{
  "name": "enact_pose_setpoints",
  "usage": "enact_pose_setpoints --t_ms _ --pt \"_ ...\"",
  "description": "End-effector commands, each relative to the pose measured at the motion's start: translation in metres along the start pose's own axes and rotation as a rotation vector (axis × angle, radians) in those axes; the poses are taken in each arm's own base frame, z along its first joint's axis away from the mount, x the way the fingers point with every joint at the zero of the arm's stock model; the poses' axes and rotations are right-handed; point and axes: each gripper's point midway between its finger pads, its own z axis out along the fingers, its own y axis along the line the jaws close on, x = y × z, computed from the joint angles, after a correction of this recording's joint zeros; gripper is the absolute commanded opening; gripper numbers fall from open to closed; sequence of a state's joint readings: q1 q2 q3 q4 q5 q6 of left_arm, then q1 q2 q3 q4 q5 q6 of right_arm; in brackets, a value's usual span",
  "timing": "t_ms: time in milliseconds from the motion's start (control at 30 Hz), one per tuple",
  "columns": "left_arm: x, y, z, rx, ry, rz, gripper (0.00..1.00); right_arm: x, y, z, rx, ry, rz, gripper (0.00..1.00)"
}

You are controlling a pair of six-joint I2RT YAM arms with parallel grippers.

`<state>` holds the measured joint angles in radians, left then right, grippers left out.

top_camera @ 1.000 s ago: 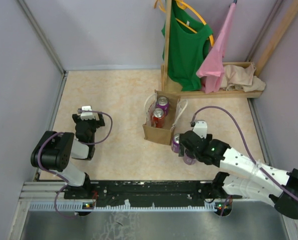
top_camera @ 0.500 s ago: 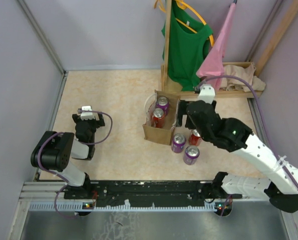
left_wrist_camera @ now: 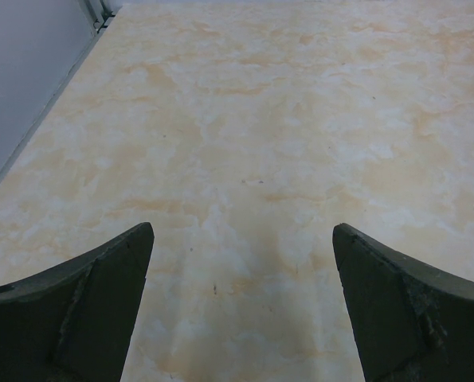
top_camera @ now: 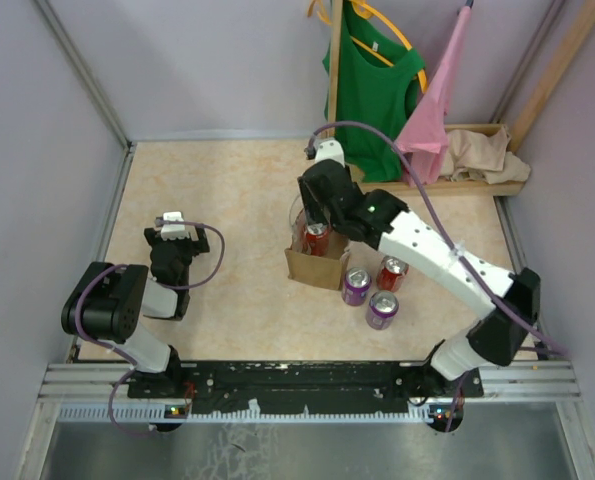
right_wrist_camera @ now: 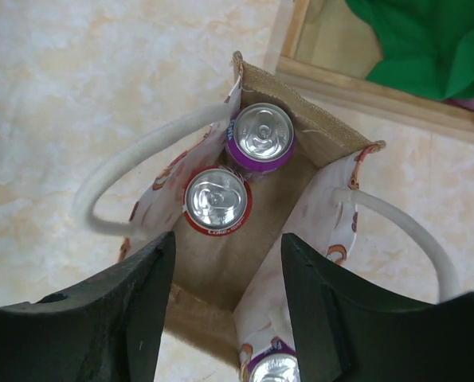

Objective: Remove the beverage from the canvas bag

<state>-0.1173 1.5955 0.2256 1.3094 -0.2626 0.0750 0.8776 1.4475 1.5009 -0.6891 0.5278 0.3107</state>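
Note:
The tan canvas bag (top_camera: 315, 264) stands upright mid-table with two pale loop handles. In the right wrist view its brown inner wall (right_wrist_camera: 316, 131) frames two upright beverage cans: a red one (right_wrist_camera: 217, 200) and a purple one (right_wrist_camera: 260, 137) behind it. My right gripper (right_wrist_camera: 229, 243) hangs directly above the bag's mouth, open, with nothing between its fingers. From the top, the right gripper (top_camera: 320, 205) covers the back of the bag, and only the red can (top_camera: 317, 236) shows. My left gripper (left_wrist_camera: 243, 231) rests open over bare table at the left (top_camera: 170, 222).
Three cans stand on the table just right of the bag: purple (top_camera: 356, 285), red (top_camera: 392, 272), purple (top_camera: 382, 309). A wooden rack (top_camera: 447, 185) with a green shirt (top_camera: 372, 90), a pink garment and a beige cloth heap (top_camera: 487, 155) stands close behind the bag.
My right arm left the cans at the front right and swung up and left to hover over the bag. Its jaws narrowed. The left arm stayed still.

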Motion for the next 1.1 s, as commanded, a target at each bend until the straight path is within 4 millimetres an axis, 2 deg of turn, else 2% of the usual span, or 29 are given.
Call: enact_pose_setpoints --t_ms 0,100,167,267,367,500,533,900,1067 --pt "-0.004 0.001 0.0 -0.007 -0.022 -0.016 1.0 -0.006 0.006 0.028 -0.078 0.008 0.025 0.58" --pt "-0.004 0.001 0.0 -0.008 -0.023 -0.016 1.0 0.011 0.009 0.045 -0.087 0.066 0.02 0.66" --pt "-0.004 0.001 0.0 -0.007 -0.023 -0.015 1.0 0.021 0.013 0.053 -0.095 0.097 0.015 0.78" --pt "-0.004 0.001 0.0 -0.006 -0.023 -0.016 1.0 0.038 0.018 0.063 -0.107 0.143 0.01 0.9" --pt "-0.004 0.001 0.0 -0.007 -0.022 -0.016 1.0 0.055 0.021 0.073 -0.111 0.185 0.011 0.94" --pt "-0.004 0.001 0.0 -0.007 -0.023 -0.016 1.0 0.067 0.022 0.081 -0.103 0.209 0.025 0.96" --pt "-0.004 0.001 0.0 -0.007 -0.023 -0.016 1.0 0.078 0.023 0.09 -0.092 0.237 0.019 0.96" --pt "-0.004 0.001 0.0 -0.007 -0.023 -0.016 1.0 0.101 0.014 0.115 -0.048 0.283 0.041 0.96" --pt "-0.004 0.001 0.0 -0.007 -0.023 -0.016 1.0 0.113 0.01 0.127 -0.035 0.306 0.058 0.93"
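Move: The red can I'm going for stands in the canvas bag, about 5 cm ahead of my right hand, 3 cm to its left and some 22 cm below. A purple can, also in the bag, stands about 7 cm beyond that red one and 2 cm to its right. Outside on the table, the nearest purple can is about 6 cm back and 6 cm right of my right hand. From my left hand, the red can is roughly 32 cm right, 1 cm back and 3 cm lower. I lower my right hand about 16 cm into the mouth of the canvas bag, easing some 3 or 4 cm forward early in the descent, down towards the red can's top. On the way I tip the fingers about 20 degrees further down and spread them from half open to nearly wide, so they come to either side of the can's lid without closing. ##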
